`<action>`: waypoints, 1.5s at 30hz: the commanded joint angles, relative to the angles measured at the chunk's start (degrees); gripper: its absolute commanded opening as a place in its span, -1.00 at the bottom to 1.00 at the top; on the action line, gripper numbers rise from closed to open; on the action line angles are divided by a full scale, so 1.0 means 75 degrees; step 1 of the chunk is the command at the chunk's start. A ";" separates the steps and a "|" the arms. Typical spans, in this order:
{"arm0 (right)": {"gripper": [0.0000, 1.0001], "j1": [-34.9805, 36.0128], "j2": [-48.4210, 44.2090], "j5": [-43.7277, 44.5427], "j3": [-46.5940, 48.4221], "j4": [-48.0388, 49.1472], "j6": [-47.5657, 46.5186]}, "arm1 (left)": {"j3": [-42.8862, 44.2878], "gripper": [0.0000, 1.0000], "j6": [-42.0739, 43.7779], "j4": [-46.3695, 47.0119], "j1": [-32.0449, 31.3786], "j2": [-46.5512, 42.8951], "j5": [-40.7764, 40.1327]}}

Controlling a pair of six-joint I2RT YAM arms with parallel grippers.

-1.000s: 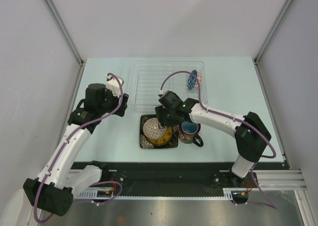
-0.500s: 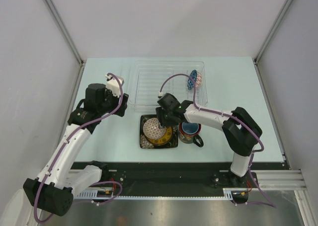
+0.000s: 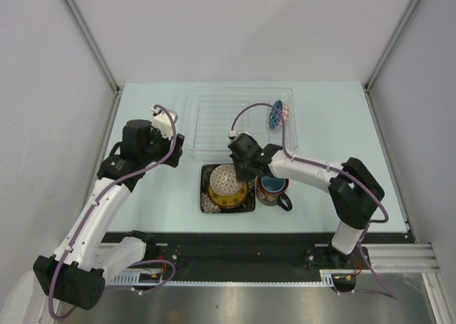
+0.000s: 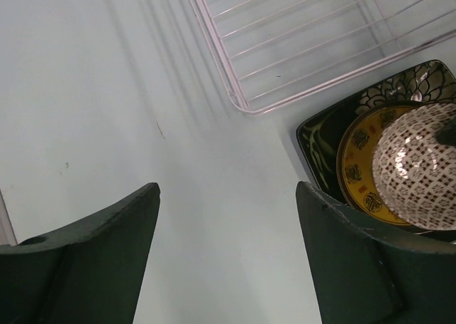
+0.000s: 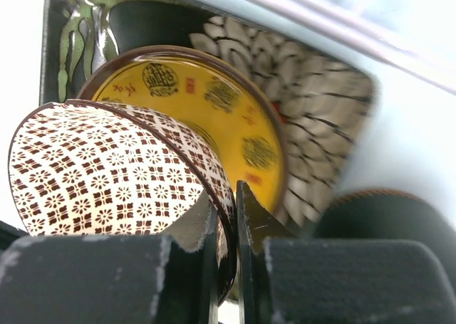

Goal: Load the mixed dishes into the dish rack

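Observation:
My right gripper (image 3: 239, 173) (image 5: 228, 210) is shut on the rim of a brown-and-white patterned bowl (image 3: 224, 179) (image 5: 107, 174) and holds it tilted just above the small yellow plate (image 3: 237, 196) (image 5: 221, 103). That plate lies on the dark square plate (image 3: 207, 203) (image 5: 320, 110). The red-rimmed mug (image 3: 271, 187) (image 5: 385, 217) stands right of them. A blue-white mosaic bowl (image 3: 276, 113) stands on edge at the right end of the clear dish rack (image 3: 214, 124) (image 4: 285, 46). My left gripper (image 3: 176, 147) (image 4: 228, 217) is open and empty over the table, left of the rack.
The left wrist view shows the rack's near-left corner, the dark plate (image 4: 320, 135), the yellow plate (image 4: 356, 167) and the patterned bowl (image 4: 420, 153). A black strip (image 3: 249, 242) runs along the table's near edge. Side walls enclose the table.
My right gripper has tipped and raised the patterned bowl a little off the yellow plate, toward the rack. The left arm has not moved.

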 commanded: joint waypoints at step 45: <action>-1.00 -0.1410 0.2118 0.8861 0.3371 -0.3026 -0.3231 | -0.0050 0.65 0.0163 0.0270 0.0031 -0.0211 -0.0005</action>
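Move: The right hand already pinches the brown-and-white bowl by its right rim. The open rack slot just left of the blue bowl is about 16 cm ahead and 11 cm to the right, near hand height; the blue bowl stands some 17 cm ahead and 14 cm right. The yellow plate is about 4 cm back, 4 cm left and 5 cm lower, the mug 3 cm back and 9 cm right. From the idle left hand, that slot lies about 12 cm ahead, 28 cm right and 14 cm lower. Keeping its pinch on the rim, the right hand swings the brown-and-white bowl up off the yellow plate by some 22 cm, arcing forward and right over the rack while the wrist rolls about 65 degrees, left side down, so the bowl turns on edge and the fingers point forward and right. From that peak it sinks about 6 cm, slides on to the right almost level beside the blue bowl, then lowers about 5 cm more towards the slot with the fingers still shut. ##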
